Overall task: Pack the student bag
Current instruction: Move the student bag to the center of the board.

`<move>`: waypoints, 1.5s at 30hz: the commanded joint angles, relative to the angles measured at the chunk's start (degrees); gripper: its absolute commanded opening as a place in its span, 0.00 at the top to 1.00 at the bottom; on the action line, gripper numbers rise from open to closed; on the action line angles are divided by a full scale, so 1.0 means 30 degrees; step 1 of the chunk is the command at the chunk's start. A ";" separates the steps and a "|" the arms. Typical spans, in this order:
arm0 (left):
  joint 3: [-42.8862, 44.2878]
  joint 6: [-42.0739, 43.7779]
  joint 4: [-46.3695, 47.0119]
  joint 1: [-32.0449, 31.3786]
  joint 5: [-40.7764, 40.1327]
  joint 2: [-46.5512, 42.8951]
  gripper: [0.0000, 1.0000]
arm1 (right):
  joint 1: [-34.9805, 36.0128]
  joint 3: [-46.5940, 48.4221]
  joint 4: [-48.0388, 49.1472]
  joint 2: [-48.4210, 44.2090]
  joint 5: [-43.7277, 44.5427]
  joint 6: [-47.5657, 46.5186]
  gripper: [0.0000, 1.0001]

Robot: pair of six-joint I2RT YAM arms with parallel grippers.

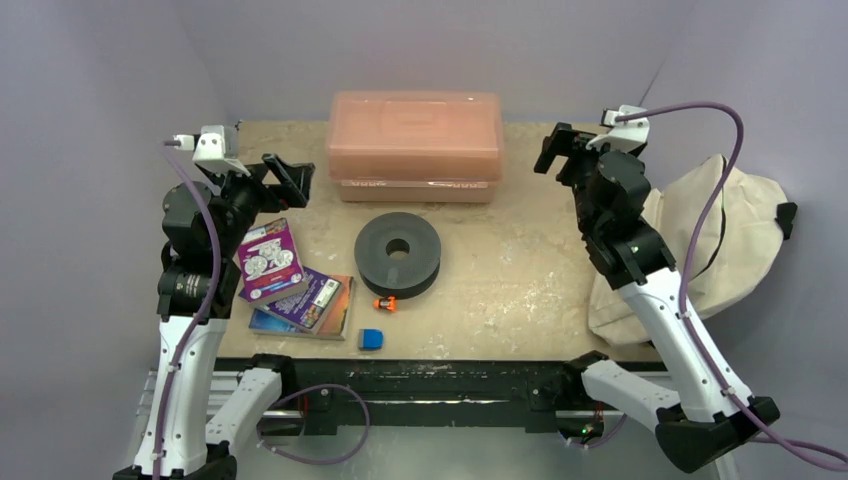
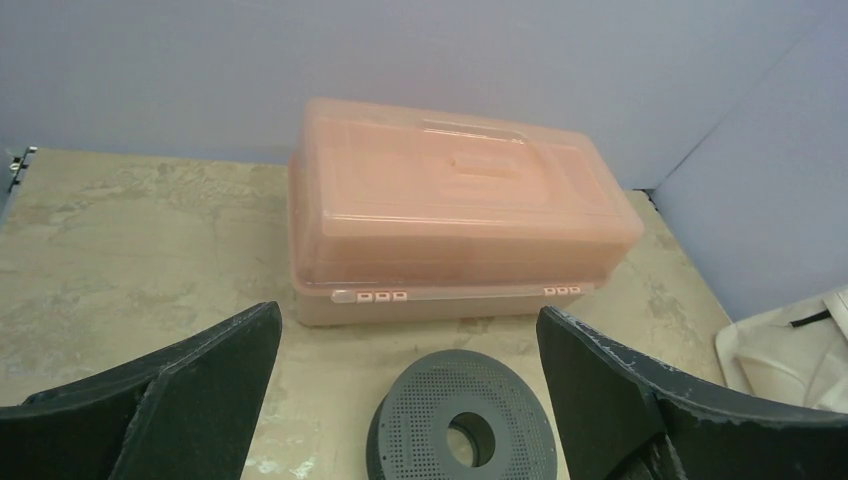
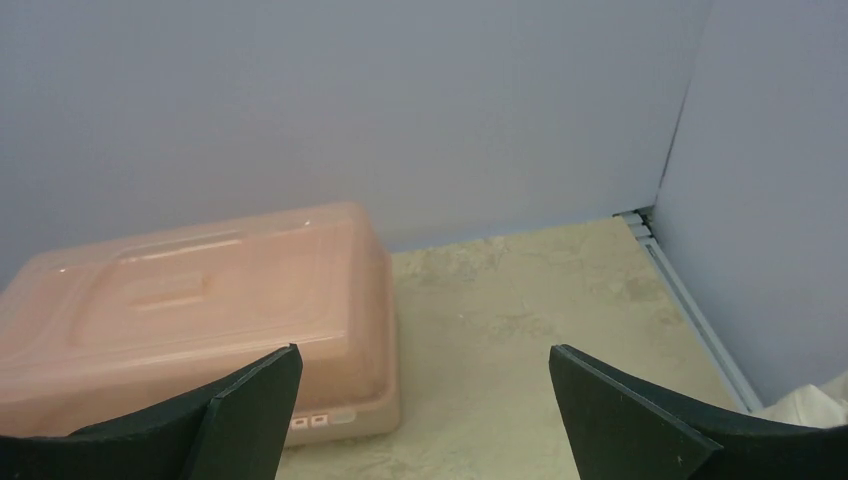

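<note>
The cream student bag [image 1: 735, 225] lies at the table's right edge, partly behind my right arm; a corner of it shows in the left wrist view [image 2: 790, 350] and the right wrist view [image 3: 815, 402]. Two purple books [image 1: 275, 262] [image 1: 310, 305] lie at the left. A small orange item [image 1: 386, 302] and a blue eraser [image 1: 371, 339] lie near the front. My left gripper [image 1: 285, 178] is open and empty above the far left, also seen in its wrist view [image 2: 408, 345]. My right gripper [image 1: 556, 150] is open and empty at the far right, also seen in its wrist view [image 3: 425, 385].
A salmon-pink plastic box [image 1: 416, 145] stands closed at the back centre, also in the left wrist view [image 2: 455, 215] and the right wrist view [image 3: 190, 300]. A grey disc [image 1: 398, 253] with a centre hole lies mid-table, seen too in the left wrist view [image 2: 462, 425]. Purple walls enclose the table.
</note>
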 commanded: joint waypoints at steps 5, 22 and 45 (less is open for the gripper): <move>0.0436 0.0007 0.0922 -0.0148 0.1745 0.0200 0.00 | 0.1158 0.2857 -0.2167 0.1859 0.2068 0.0453 0.01; 0.0655 -0.0260 0.0588 -0.1056 0.2350 0.1035 0.00 | -0.2168 0.3843 -0.0440 0.2931 1.3002 -0.3977 0.01; 0.0962 -0.0425 0.0723 -0.3795 0.3543 0.3871 0.00 | -0.9859 -0.0164 0.3034 0.3153 1.2710 -0.6217 0.01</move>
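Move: To the right of the right hand, about 27 cm over and 6 cm back, the student bag slumps against the side wall, its middle some 28 cm lower. The pink box stands about 22 cm ahead and 28 cm left of that hand. From the left hand the bag is roughly 78 cm to the right, about level fore and aft; the grey spool is nearer, some 11 cm ahead, 21 cm right and far below. Swinging right towards the student bag, the empty right hand travels about 25 cm after a small start to the left and also draws back, turning clockwise some 65 degrees until its open fingers face the bag and side wall; it rises slightly, then sinks back level. The open left hand moves right and down, turning clockwise and tipping down over the spool side of the board. ##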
